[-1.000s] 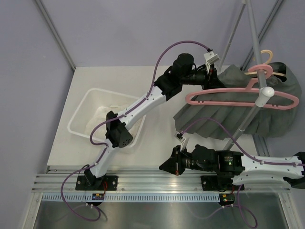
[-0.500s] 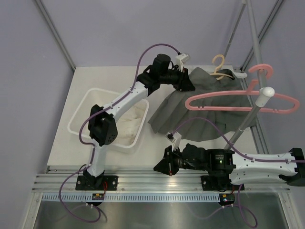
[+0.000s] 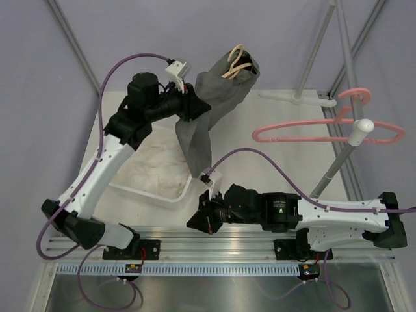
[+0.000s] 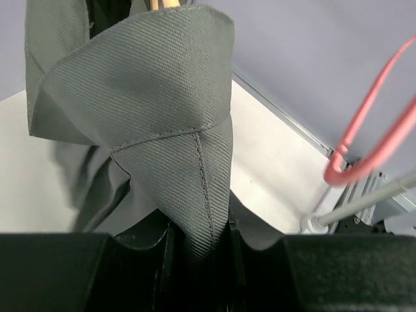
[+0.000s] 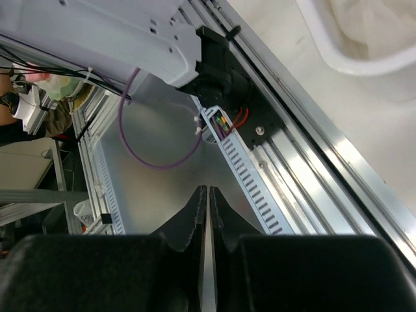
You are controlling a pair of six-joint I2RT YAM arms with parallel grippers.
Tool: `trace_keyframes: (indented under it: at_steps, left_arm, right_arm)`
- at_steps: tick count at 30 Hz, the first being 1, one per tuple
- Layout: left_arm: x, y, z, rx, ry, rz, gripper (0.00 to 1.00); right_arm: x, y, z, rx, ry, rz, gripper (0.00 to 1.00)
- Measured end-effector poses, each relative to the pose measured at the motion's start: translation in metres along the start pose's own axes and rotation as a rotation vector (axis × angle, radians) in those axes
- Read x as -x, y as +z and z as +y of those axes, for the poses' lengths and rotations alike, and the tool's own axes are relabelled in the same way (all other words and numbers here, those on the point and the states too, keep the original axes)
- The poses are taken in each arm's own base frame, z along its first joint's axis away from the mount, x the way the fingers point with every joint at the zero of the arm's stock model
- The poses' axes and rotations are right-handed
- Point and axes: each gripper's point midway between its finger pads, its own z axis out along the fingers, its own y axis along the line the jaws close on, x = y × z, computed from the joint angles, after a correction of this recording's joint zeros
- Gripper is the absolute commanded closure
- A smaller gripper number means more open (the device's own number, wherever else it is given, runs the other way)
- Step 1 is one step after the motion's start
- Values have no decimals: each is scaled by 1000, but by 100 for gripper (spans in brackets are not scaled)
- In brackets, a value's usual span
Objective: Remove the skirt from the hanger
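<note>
The grey skirt (image 3: 207,107) hangs in the air over the table's middle, with the loops of a beige hanger (image 3: 235,64) sticking out of its top end. My left gripper (image 3: 190,106) is shut on a fold of the skirt (image 4: 162,117), which fills the left wrist view; the beige hanger (image 4: 168,3) peeks in at the top edge. The skirt's lower end dangles beside the white bin (image 3: 153,195). My right gripper (image 3: 198,221) is shut and empty, high over the table's front edge, pointing over the rail (image 5: 305,175).
A pink hanger (image 3: 325,134) stays on the rack pole (image 3: 335,166) at the right, also in the left wrist view (image 4: 370,123). The white bin holds pale cloth (image 3: 153,166). The rack's base (image 3: 296,97) stands at the back.
My left arm has swung left and up, carrying the skirt and beige hanger away from the rack to beside the bin. My right arm has shifted left along the front edge.
</note>
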Motion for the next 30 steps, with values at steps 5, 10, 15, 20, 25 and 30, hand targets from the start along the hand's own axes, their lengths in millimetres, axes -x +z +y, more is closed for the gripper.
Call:
trace_keyframes:
  at_steps: [5, 10, 15, 20, 25, 30]
  left_arm:
    - [-11, -66, -19, 56, 37, -23, 100]
    - [-27, -117, -28, 124, 60, -25, 100]
    - [-40, -160, -42, 148, 76, -42, 100]
    - [-51, -193, -58, 137, 82, -71, 100]
    - [-62, -216, -75, 97, 71, -92, 100]
    - [-74, -228, -94, 13, 57, -101, 100]
  right_arm:
    - [40, 2, 39, 49, -71, -48, 89]
    - [91, -13, 73, 83, -147, -165, 79]
    - [142, -38, 92, 66, -213, -322, 72]
    - [184, -62, 96, -1, -247, -466, 67]
    - [211, -76, 92, -82, -268, -547, 62]
    - [228, -79, 77, -147, -261, -577, 60]
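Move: My left hand already pinches the grey skirt; its beige hanger sits about 10 cm ahead of that hand, 8 cm to its right and 5 cm above. From the left hand, the white basket is roughly 20 cm to the left, level with it fore and aft and some 33 cm below, and the pink hanger on the rack is 30 cm right and 7 cm back, about level. From my right hand the beige hanger is some 38 cm ahead, 15 cm right and 20 cm up. I keep my left hand's pinch on the grey skirt and draw it back about 22 cm and left some 13 cm, level, away from the rack and towards the near side of the table. Meanwhile my right hand climbs about 23 cm, then also reaches forward 10 cm towards the beige hanger, rolling and swinging clockwise to face it as its nearly shut fingers open part way. ##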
